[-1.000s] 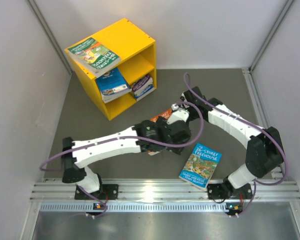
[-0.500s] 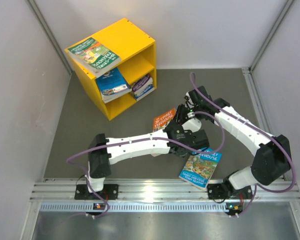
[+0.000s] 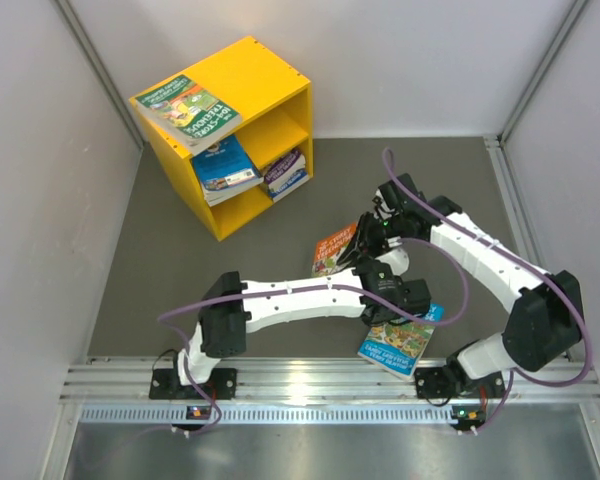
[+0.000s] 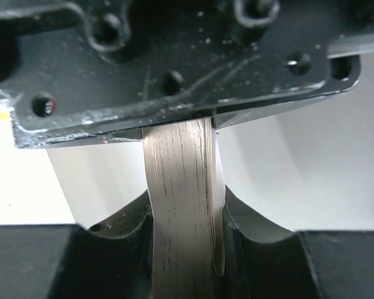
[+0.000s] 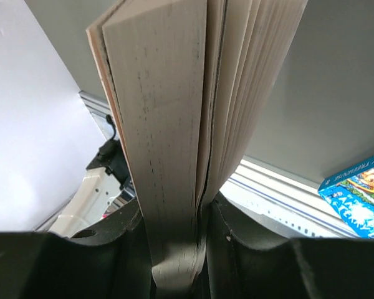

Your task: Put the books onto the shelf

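Observation:
An orange book (image 3: 332, 250) is held up on edge above the mat, between both arms. My right gripper (image 3: 376, 232) is shut on its far edge; its page block (image 5: 168, 93) fills my right gripper (image 5: 174, 230). My left gripper (image 3: 370, 272) is shut on the near edge of the same book (image 4: 181, 174), and the pages are pressed between the jaws of my left gripper (image 4: 187, 230). A blue book (image 3: 400, 338) lies flat near the front rail. The yellow shelf (image 3: 255, 70) stands at the back left. A green book (image 3: 188, 108) lies on top of it, and a blue book (image 3: 223, 165) is in its upper compartment and a dark one (image 3: 285, 172) in its lower compartment.
Grey walls close in the left, back and right sides. An aluminium rail (image 3: 310, 380) runs along the front edge by the arm bases. The blue book (image 5: 361, 187) shows at the right of the right wrist view.
The left arm has swung right and forward to the orange book, and its jaws have closed on it. The right gripper, still holding the book, shifted it slightly right.

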Robot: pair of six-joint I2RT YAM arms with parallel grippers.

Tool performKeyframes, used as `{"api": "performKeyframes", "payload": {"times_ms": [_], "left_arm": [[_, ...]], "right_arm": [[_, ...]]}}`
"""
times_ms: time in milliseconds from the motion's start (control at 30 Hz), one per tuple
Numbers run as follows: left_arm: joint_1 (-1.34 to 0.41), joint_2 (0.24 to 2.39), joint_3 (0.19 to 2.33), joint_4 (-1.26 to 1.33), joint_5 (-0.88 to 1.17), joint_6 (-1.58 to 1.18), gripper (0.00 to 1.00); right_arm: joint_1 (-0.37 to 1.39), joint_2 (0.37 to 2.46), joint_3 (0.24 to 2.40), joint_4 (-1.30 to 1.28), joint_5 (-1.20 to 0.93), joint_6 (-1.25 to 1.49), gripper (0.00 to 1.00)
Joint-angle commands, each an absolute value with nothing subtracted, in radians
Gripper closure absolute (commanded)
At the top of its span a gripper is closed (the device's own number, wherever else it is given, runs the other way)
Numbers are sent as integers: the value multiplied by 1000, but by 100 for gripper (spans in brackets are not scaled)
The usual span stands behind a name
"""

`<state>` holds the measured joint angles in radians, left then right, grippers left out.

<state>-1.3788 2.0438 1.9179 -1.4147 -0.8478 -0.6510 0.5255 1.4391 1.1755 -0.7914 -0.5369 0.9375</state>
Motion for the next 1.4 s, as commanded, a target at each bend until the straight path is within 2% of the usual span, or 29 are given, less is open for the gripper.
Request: {"api": "performKeyframes", "payload": {"times_ms": [0,33,67,100,133,167,200,400,567,733,800,833,900,933,967,1100,1167,1367], "left_arm": [[-1401,2074,1993,-1457,-882,-647,100],[-1401,2074,2008,-1474,-887,-650,100],[-1401,2072,2040,-1482,-891,-655,100],[-1401,2060,2057,-1483,-891,-663,100],[-1399,2048,2069,-1474,-890,-663,100],[-1396,2034,2091,-1467,-885,-661,100],[-1391,2002,2098,-1456,-874,-663,100],[-1326,1856,2164,-1399,-881,-655,100],[-1183,1702,2108,-1214,-740,-615,100],[-1137,1485,2025,-795,-698,-519,100],[-1098,1393,1970,-671,-727,-518,100],[-1086,1358,1939,-494,-768,-517,100],[-1071,1237,1771,-239,-859,-427,100],[-1046,1201,1668,-31,-870,-402,100],[-1017,1178,1648,35,-868,-385,100],[-841,1210,1723,9,-749,-458,100],[-760,1207,1683,128,-721,-477,100],[-453,1250,1640,135,-574,-828,100]], "right_arm": [[546,1413,1221,-739,-646,939,100],[546,1420,1226,-745,-646,936,100],[545,1425,1241,-753,-643,924,94],[543,1428,1252,-761,-638,916,65],[540,1434,1267,-790,-632,907,46],[526,1434,1305,-807,-609,882,31],[514,1433,1325,-824,-597,870,1],[344,1329,1420,-940,-480,810,0],[154,1203,1527,-1008,-326,801,0],[92,1259,1718,-1103,-305,744,0],[91,1261,1700,-1101,-340,745,0],[92,1246,1650,-1076,-354,759,0],[92,1220,1585,-1039,-388,773,0],[92,1192,1531,-1011,-403,784,0],[94,1180,1510,-1003,-408,787,0],[94,1157,1459,-979,-433,781,0],[98,1157,1454,-974,-445,775,0],[100,1149,1450,-969,-466,769,0]]}}
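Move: The orange book is held by both grippers. Its destination, the yellow shelf's top, lies some 34 cm ahead of the left hand, 27 cm to its left and 14 cm above; the green book there is about 31 cm ahead, 33 left and 16 up, and the blue book inside about 24 ahead and 26 left, near hand height. From the right hand, the last table book is about 8 cm back, 15 right and 17 below. The right fingers open wide and let go of the orange book, then back off to the right by about 14 cm and rise clear, topping out near 20 cm before sinking part of the way back, with a little forward travel as well. The left hand keeps its pinch and, after a small shift to the right, carries the orange book up about 40 cm, swinging left and then forward towards the shelf top while the wrist rolls left side down by some 95 degrees and the fingers tip up from slanting down to pointing forward and slightly up. ##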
